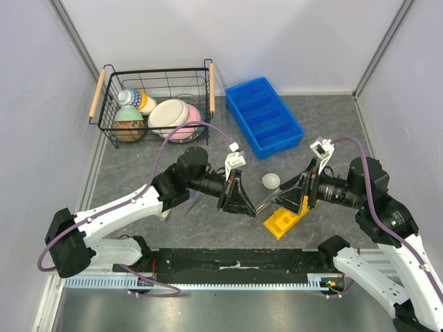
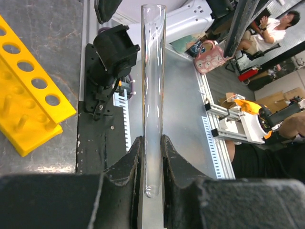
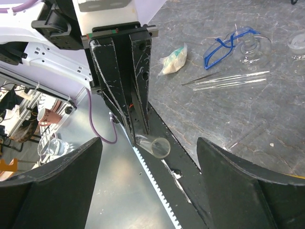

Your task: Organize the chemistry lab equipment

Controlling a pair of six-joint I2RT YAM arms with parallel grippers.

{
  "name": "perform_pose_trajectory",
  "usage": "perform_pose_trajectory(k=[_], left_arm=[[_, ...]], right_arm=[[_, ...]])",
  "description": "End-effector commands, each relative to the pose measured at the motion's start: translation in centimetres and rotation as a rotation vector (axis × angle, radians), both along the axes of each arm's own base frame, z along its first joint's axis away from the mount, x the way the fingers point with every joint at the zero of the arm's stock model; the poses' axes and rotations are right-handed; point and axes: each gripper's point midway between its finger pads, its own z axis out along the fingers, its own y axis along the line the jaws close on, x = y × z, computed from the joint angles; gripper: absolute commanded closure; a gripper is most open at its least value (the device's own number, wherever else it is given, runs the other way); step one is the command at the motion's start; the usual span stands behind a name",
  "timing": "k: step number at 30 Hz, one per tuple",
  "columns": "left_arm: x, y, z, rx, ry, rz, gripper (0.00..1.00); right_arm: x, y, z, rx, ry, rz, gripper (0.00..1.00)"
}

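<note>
My left gripper (image 2: pixel 151 164) is shut on the rounded bottom end of a clear glass test tube (image 2: pixel 153 86), which sticks straight out from its jaws. In the top view this tube (image 1: pixel 263 203) bridges the gap between my left gripper (image 1: pixel 248 205) and my right gripper (image 1: pixel 278 198). The right gripper (image 3: pixel 151 160) is open wide, its fingers (image 3: pixel 59 186) on either side of the tube's open mouth (image 3: pixel 160 147) and clear of it. The yellow rack (image 1: pixel 285 220) with round holes lies just below the right gripper, also at left in the left wrist view (image 2: pixel 28 105). A white domed dish (image 1: pixel 270 181) sits between the arms.
A blue divided bin (image 1: pixel 264 116) stands at the back centre, a wire basket (image 1: pixel 111 128) of ceramic bowls at the back left. The right wrist view shows blue safety glasses (image 3: pixel 228 42), thin glass tubes (image 3: pixel 233 80), a glass vessel (image 3: pixel 253 47) and a small packet (image 3: pixel 174 58) on the table.
</note>
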Motion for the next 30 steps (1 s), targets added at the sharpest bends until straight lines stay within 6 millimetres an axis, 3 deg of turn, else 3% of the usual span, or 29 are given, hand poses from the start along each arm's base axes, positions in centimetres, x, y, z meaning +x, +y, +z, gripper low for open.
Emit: perform_pose_trajectory(k=[1, 8, 12, 21, 30], left_arm=[[-1.1, 0.1, 1.5, -0.071, 0.026, -0.075, 0.95], [-1.1, 0.2, 1.6, -0.087, 0.013, -0.074, 0.95], [-1.2, 0.3, 1.9, -0.097, 0.012, -0.080, 0.95], [-1.0, 0.3, 2.2, -0.111, 0.009, -0.080, 0.96], [-0.5, 0.2, 2.6, -0.129, 0.008, -0.075, 0.97]], right_arm=[[-0.7, 0.3, 2.7, 0.059, -0.061, 0.036, 0.15], [-0.8, 0.4, 3.0, 0.074, -0.058, 0.042, 0.39], [-0.7, 0.5, 2.9, 0.081, -0.050, 0.041, 0.46], [-0.5, 0.8, 3.0, 0.099, -0.044, 0.047, 0.58], [-0.6, 0.9, 2.8, 0.110, -0.039, 0.052, 0.62]])
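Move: The test tube is already pinched near its closed end by the left hand; its middle is about 4 cm right of the left hand and 2 cm above. From the right hand, that middle is about 4 cm left, 1 cm back and 3 cm below, with the mouth between the open fingers. The yellow rack is about 3 cm ahead of the right hand, 6 cm right and 28 below; the white dish is roughly 15 ahead, straight ahead, 30 below. Around the tube's mouth end the right fingers close from nearly wide open to under half open, narrowing in on the glass from both sides without clearly clamping it. Meanwhile the left hand keeps its pinch on the closed end, and both hands drift up together by about 2 cm, each tilting some 5 degrees. ##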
